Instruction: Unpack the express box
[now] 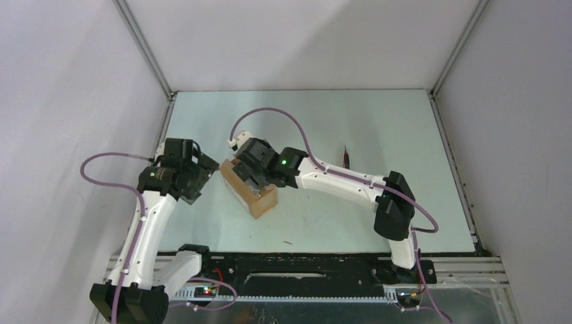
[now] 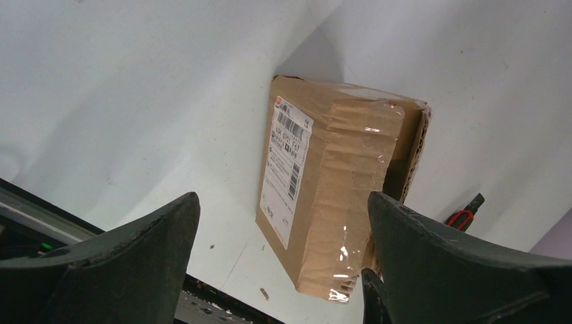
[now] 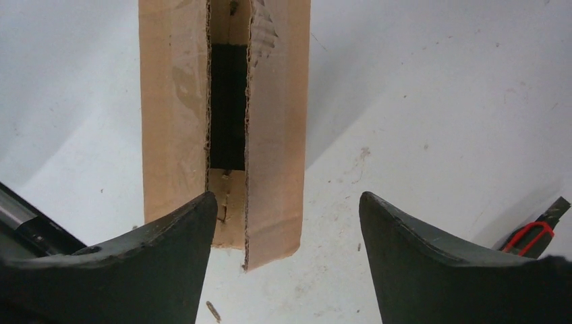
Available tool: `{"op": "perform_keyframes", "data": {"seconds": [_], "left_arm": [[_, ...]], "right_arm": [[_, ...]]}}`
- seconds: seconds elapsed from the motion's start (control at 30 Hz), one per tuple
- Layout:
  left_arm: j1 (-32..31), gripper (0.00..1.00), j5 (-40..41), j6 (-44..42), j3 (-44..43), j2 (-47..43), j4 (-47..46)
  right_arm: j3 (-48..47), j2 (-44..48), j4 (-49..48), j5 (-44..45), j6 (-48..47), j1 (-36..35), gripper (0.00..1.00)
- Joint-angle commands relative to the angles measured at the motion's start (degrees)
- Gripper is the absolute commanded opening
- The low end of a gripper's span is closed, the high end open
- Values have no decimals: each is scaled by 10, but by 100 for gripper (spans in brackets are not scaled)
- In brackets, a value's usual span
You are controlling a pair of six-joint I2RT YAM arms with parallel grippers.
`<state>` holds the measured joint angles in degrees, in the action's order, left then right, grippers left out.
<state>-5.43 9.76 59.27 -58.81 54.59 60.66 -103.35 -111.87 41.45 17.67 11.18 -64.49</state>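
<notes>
The express box [image 1: 251, 192], brown cardboard with clear tape, lies on the white table between my two arms. Its white printed label [image 2: 287, 172] faces the left wrist camera. My left gripper [image 2: 282, 202] is open just left of the box [image 2: 337, 175], not touching it. My right gripper [image 1: 253, 177] hangs over the box's top and is open. In the right wrist view the top seam is split, showing a dark gap [image 3: 227, 101] between the flaps. The right flap [image 3: 276, 135] rises between that gripper's [image 3: 287, 199] fingers, close to the left finger [image 3: 182, 236], with no grip.
A slim red-and-black utility knife [image 1: 346, 158] lies on the table right of the box, and also shows at the right edge as the knife [image 3: 533, 236] and as the knife [image 2: 465, 214]. Metal frame rails and grey walls bound the table. A black rail [image 1: 303, 264] runs along the near edge.
</notes>
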Motion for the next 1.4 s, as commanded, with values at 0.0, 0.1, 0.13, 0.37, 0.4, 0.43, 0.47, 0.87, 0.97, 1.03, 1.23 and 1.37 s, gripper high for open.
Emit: {"op": "perform_keyframes", "data": {"seconds": [0.0,0.1,0.13,0.37,0.4,0.43,0.47,0.87,0.97,1.03,1.23,1.37], "left_arm": [[6,97,-16,-18,17,-9,-11],[6,97,-30,-17,21,-7,-20],[6,97,-36,-17,23,-4,-23],[5,97,-100,-6,30,31,-62],[4,97,-114,-2,29,39,-67],[5,97,-122,1,28,45,-72],[5,97,-128,2,23,51,-74],[-23,95,-123,-6,-38,112,-63],[-35,95,-119,-9,-54,124,-74],[-41,95,-118,-11,-69,129,-76],[-49,94,-100,-23,-96,129,-61],[-58,94,-100,-31,-106,134,-51]], "right_arm": [[-36,-20,3,30,-3,-6,76],[-37,-28,-4,38,-3,-6,68],[-38,-30,-6,39,-3,-6,63],[-43,-35,-22,53,11,-7,18],[-41,-31,-24,61,16,-8,7],[-38,-24,-28,75,20,-11,0],[-33,-17,-34,95,22,-15,0],[43,83,-135,242,9,-61,0],[42,85,-141,263,-8,-69,0],[45,86,-144,264,-14,-71,0],[49,96,-152,265,-15,-68,0],[49,95,-152,264,-12,-62,0]]}}
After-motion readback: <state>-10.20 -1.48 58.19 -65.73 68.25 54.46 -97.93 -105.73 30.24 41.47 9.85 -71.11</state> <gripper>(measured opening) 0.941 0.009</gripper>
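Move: The express box stands slit side up. Its middle is about 4 cm left of the right hand, 1 cm ahead and 7 cm below. The right flap lies just under those open fingers, its middle 2 cm ahead, 2 cm left and 3 cm down; the knife lies some 29 cm right, 8 cm ahead, 11 cm lower. From the left hand, the box's middle is about 12 cm right, level fore and aft, 8 cm below. The right fingers shut on the free edge of the box's right flap near its close end, after sinking about 2 cm; keeping the pinch, that hand pulls the flap up about 8 cm, its fingers tipping up some 20 degrees. The left hand, still open, goes right and forward, dipping and rising again, until one finger is over the slit by the left flap; contact there can't be seen. ##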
